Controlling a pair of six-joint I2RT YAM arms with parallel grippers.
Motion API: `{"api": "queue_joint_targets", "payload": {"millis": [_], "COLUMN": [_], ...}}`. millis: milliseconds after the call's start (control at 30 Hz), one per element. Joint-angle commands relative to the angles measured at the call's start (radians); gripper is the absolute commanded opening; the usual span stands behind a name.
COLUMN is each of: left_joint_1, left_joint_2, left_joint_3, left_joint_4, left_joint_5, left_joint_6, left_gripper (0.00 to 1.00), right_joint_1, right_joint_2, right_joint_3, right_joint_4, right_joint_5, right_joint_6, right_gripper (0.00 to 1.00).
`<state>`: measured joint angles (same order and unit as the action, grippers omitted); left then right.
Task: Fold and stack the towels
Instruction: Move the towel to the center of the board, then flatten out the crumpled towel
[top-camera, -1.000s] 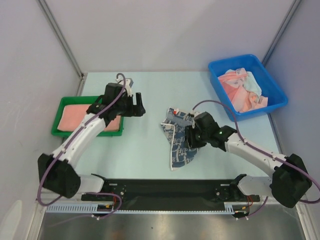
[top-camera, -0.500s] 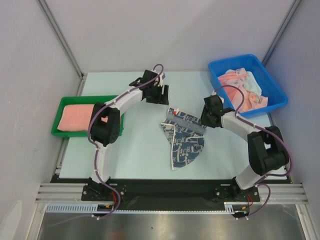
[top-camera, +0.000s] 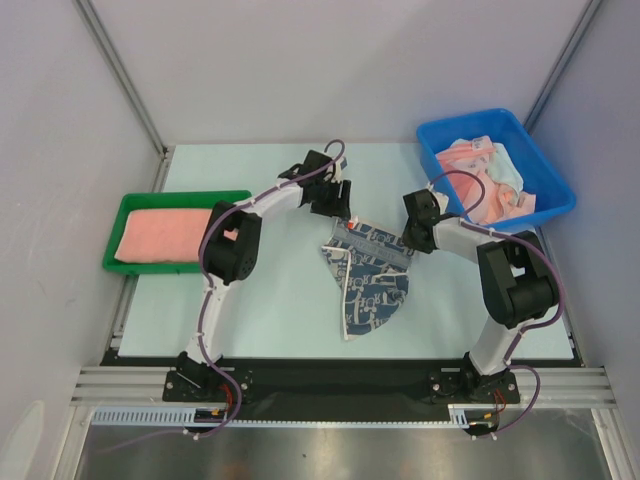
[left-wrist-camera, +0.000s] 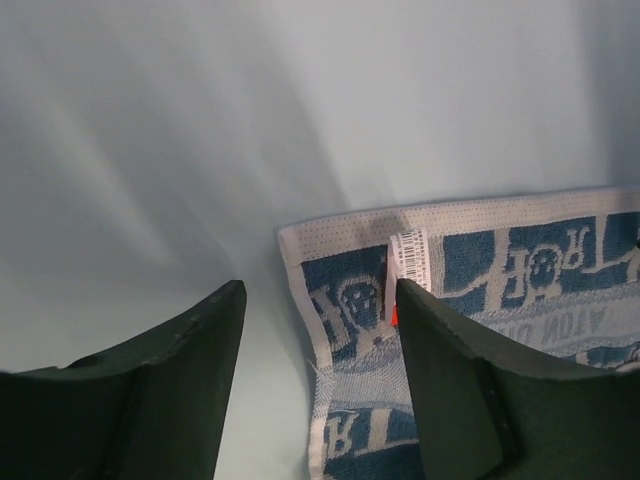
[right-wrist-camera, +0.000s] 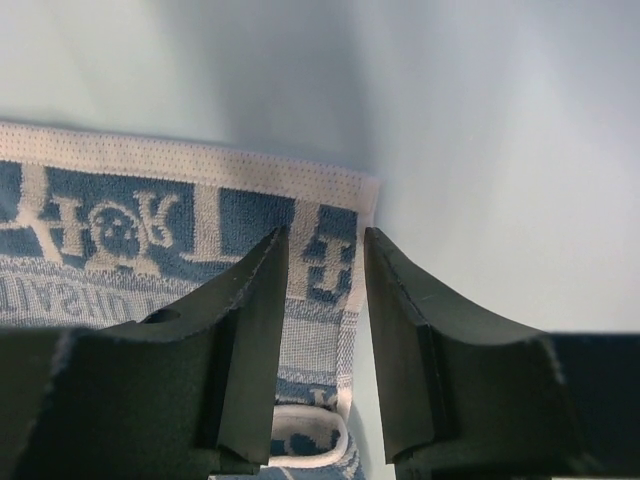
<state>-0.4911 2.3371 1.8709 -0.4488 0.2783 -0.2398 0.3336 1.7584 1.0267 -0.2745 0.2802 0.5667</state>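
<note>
A navy-and-white patterned towel (top-camera: 370, 285) lies crumpled and partly folded on the table's middle. My left gripper (top-camera: 336, 207) is open over its far left corner. In the left wrist view the fingers (left-wrist-camera: 450, 380) straddle that corner's white edge, near the towel's (left-wrist-camera: 540, 265) small barcode tag (left-wrist-camera: 411, 258). My right gripper (top-camera: 413, 238) is open at the far right corner. In the right wrist view (right-wrist-camera: 325, 275) its jaws stand a small gap apart over the towel's (right-wrist-camera: 120, 225) edge. A salmon-pink towel (top-camera: 160, 235) lies flat in the green tray (top-camera: 112, 266).
A blue bin (top-camera: 470, 122) at the back right holds several crumpled pink and white towels (top-camera: 485, 180). Grey walls and metal posts close in the table at the back and sides. The arms' base rail runs along the near edge.
My left gripper has moved from beside the green tray to the patterned towel's far left corner. My right gripper has moved from the towel's middle to its far right corner.
</note>
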Motion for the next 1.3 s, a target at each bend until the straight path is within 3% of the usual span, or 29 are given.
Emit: {"api": "queue_joint_targets", "payload": {"millis": [0, 400, 500, 600, 633, 700, 733, 800, 933, 1133, 1267], "left_joint_1": [-0.006, -0.018, -0.020, -0.020, -0.020, -0.020, -0.017, -0.009, 0.037, 0.065, 0.062], "left_joint_2": [0.034, 0.048, 0.048, 0.042, 0.041, 0.024, 0.013, -0.010, -0.216, -0.453, -0.642], "left_joint_3": [0.025, -0.003, -0.001, 0.002, 0.005, 0.007, 0.011, 0.028, 0.059, 0.174, 0.094], "left_joint_4": [0.004, 0.027, 0.030, 0.022, 0.019, 0.013, 0.003, -0.022, -0.047, -0.120, -0.146], "left_joint_5": [0.032, 0.076, 0.090, 0.096, 0.099, 0.101, 0.104, 0.110, 0.073, 0.067, 0.065], "left_joint_6": [-0.018, -0.039, -0.047, -0.053, -0.053, -0.059, -0.062, -0.064, -0.055, -0.026, -0.026], "left_gripper": [0.65, 0.37, 0.26, 0.02, 0.00, 0.00, 0.00, 0.00, 0.00, 0.00, 0.00], "right_joint_1": [-0.014, -0.065, -0.064, -0.065, -0.065, -0.070, -0.073, -0.070, -0.064, -0.061, -0.041], "right_joint_2": [0.004, 0.030, 0.041, 0.055, 0.055, 0.055, 0.050, 0.012, -0.134, -0.330, -0.460], "right_joint_3": [0.004, -0.028, -0.031, -0.037, -0.036, -0.036, -0.031, -0.010, 0.130, 0.450, 0.535], "right_joint_4": [0.046, 0.095, 0.100, 0.115, 0.116, 0.127, 0.135, 0.150, 0.103, -0.012, -0.095], "right_joint_5": [0.057, -0.042, -0.055, -0.078, -0.087, -0.110, -0.133, -0.162, -0.188, -0.202, -0.242], "right_joint_6": [0.002, -0.004, -0.001, -0.004, -0.005, -0.014, -0.022, -0.054, -0.175, -0.251, -0.281], "right_gripper": [0.41, 0.41, 0.39, 0.28, 0.25, 0.14, 0.01, 0.00, 0.00, 0.00, 0.00]}}
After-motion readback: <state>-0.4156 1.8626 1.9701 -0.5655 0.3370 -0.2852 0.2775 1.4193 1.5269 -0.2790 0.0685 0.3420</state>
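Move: The blue towel's far edge lies crosswise between the hands. Its left corner is just under the left fingertips, about 1 cm to their right and 2 cm below, with the white tag some 3 cm right of the left hand and 1 cm back. The right corner is about 2 cm ahead of the right hand, 1 cm right and 1 cm below. From that hand, the towel's crumpled near part lies roughly 8 cm left and 12 cm back; the blue bin's middle is about 21 cm right and 16 cm ahead. The towel's two far corners get pinched: the left hand eases right and slightly down as its open fingers shut, the right creeps about 2 cm forward and shuts just after. Then both lift fast and still rising, left some 28 cm and drifting left, right about 35 cm and slightly forward, its fingers tipping up some 45 degrees, the left's about 20. ##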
